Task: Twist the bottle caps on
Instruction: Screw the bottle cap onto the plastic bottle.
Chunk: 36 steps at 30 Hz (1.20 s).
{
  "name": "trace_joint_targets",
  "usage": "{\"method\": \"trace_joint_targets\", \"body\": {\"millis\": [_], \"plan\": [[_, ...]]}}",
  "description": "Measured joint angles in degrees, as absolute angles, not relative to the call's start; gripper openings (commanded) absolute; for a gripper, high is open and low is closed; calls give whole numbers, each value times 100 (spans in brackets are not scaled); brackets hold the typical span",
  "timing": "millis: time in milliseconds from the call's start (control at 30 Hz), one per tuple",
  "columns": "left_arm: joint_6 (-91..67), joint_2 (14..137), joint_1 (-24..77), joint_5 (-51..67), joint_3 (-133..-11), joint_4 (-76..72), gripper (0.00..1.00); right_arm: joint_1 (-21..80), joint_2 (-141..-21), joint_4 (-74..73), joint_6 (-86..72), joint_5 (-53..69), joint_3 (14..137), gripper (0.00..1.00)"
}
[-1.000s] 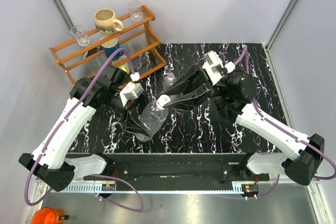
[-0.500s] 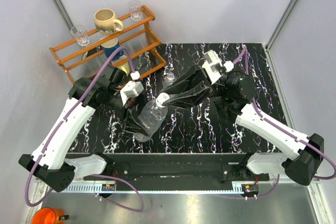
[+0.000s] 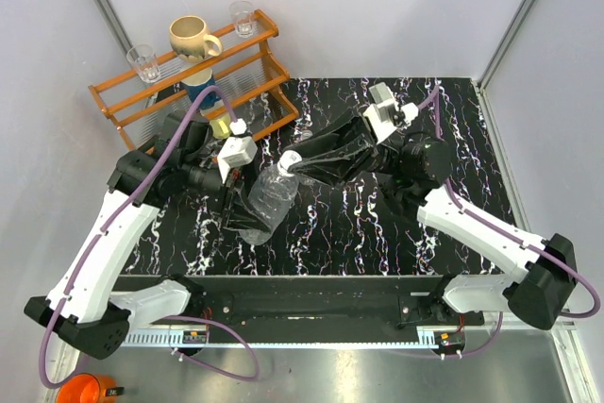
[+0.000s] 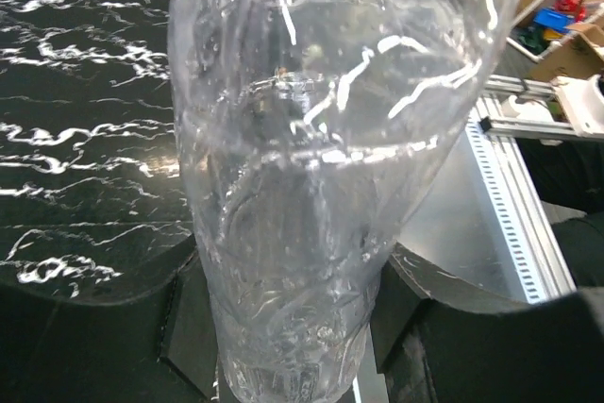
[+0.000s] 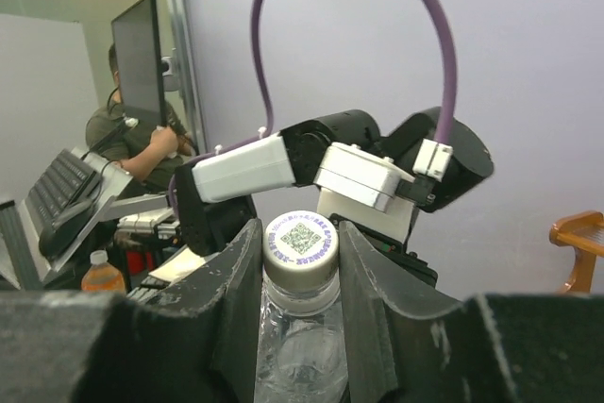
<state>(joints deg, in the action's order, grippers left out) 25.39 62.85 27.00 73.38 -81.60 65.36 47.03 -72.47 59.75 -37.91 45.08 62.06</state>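
Note:
A clear ribbed bottle (image 3: 264, 203) hangs tilted above the black marble table (image 3: 340, 233), neck pointing up and right. My left gripper (image 3: 238, 221) is shut on its lower body; in the left wrist view the bottle (image 4: 311, 167) fills the frame between the black fingers (image 4: 189, 327). A white bottle cap (image 3: 289, 161) sits on the neck. My right gripper (image 3: 293, 165) is shut on that cap. In the right wrist view the cap (image 5: 300, 239), printed with a code, sits squeezed between both fingers (image 5: 236, 299), with the neck (image 5: 297, 346) below it. Another bottle, orange with a cap, shows in the background.
A wooden rack (image 3: 247, 82) stands at the table's back left, carrying a cream mug (image 3: 193, 38), two drinking glasses (image 3: 143, 61) and a blue cup (image 3: 198, 90). Grey walls close in the back and sides. An orange object (image 3: 85, 389) lies off the table at bottom left.
The right gripper has narrowed onto the cap and its wrist has turned. Both arms have carried the bottle slightly left and toward the back.

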Motion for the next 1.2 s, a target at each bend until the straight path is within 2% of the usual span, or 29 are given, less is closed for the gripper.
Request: {"method": "trace_joint_targets", "body": {"millis": [200, 633, 1067, 1167, 1200], "plan": [[2056, 6261, 2700, 6595, -8171, 6215, 0, 4700, -7380, 5684, -3756, 3962, 6213, 19], [1844, 6200, 2716, 4945, -8097, 6241, 0, 4703, -6952, 3424, -2912, 3055, 6278, 14], [1640, 6130, 2700, 2947, -7813, 6246, 0, 4805, -7393, 2954, -3774, 1704, 6134, 5], [1647, 6112, 2700, 2600, -7714, 6252, 0, 4939, -7411, 2598, -3896, 1223, 6156, 6], [1649, 6112, 2703, 2475, -7693, 6254, 0, 5000, -7411, 2429, -3929, 1000, 6180, 9]]}}
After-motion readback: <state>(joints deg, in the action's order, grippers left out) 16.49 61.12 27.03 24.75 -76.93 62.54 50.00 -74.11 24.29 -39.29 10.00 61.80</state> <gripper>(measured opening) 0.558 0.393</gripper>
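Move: The bottle cap is already between my right fingertips, right at the hand point, on the neck of the bottle my left hand grips low on its body. From my left hand the cap lies about 12 cm higher, 6 cm to the right and 3 cm ahead. From my right hand the other bottle stands some 23 cm ahead, 3 cm right and 34 cm lower; the wooden rack is about 32 cm ahead, 22 cm left and 24 cm lower. I wring bottle and cap against each other while carrying both forward and down about 10 cm, towards the rack. My left hand keeps its grip, drifts left too, and swings counter-clockwise some 40 degrees, its left side rising; my right hand keeps the cap pinched, swings clockwise and tips down nearly 40 degrees, turning the cap the tightening way. ##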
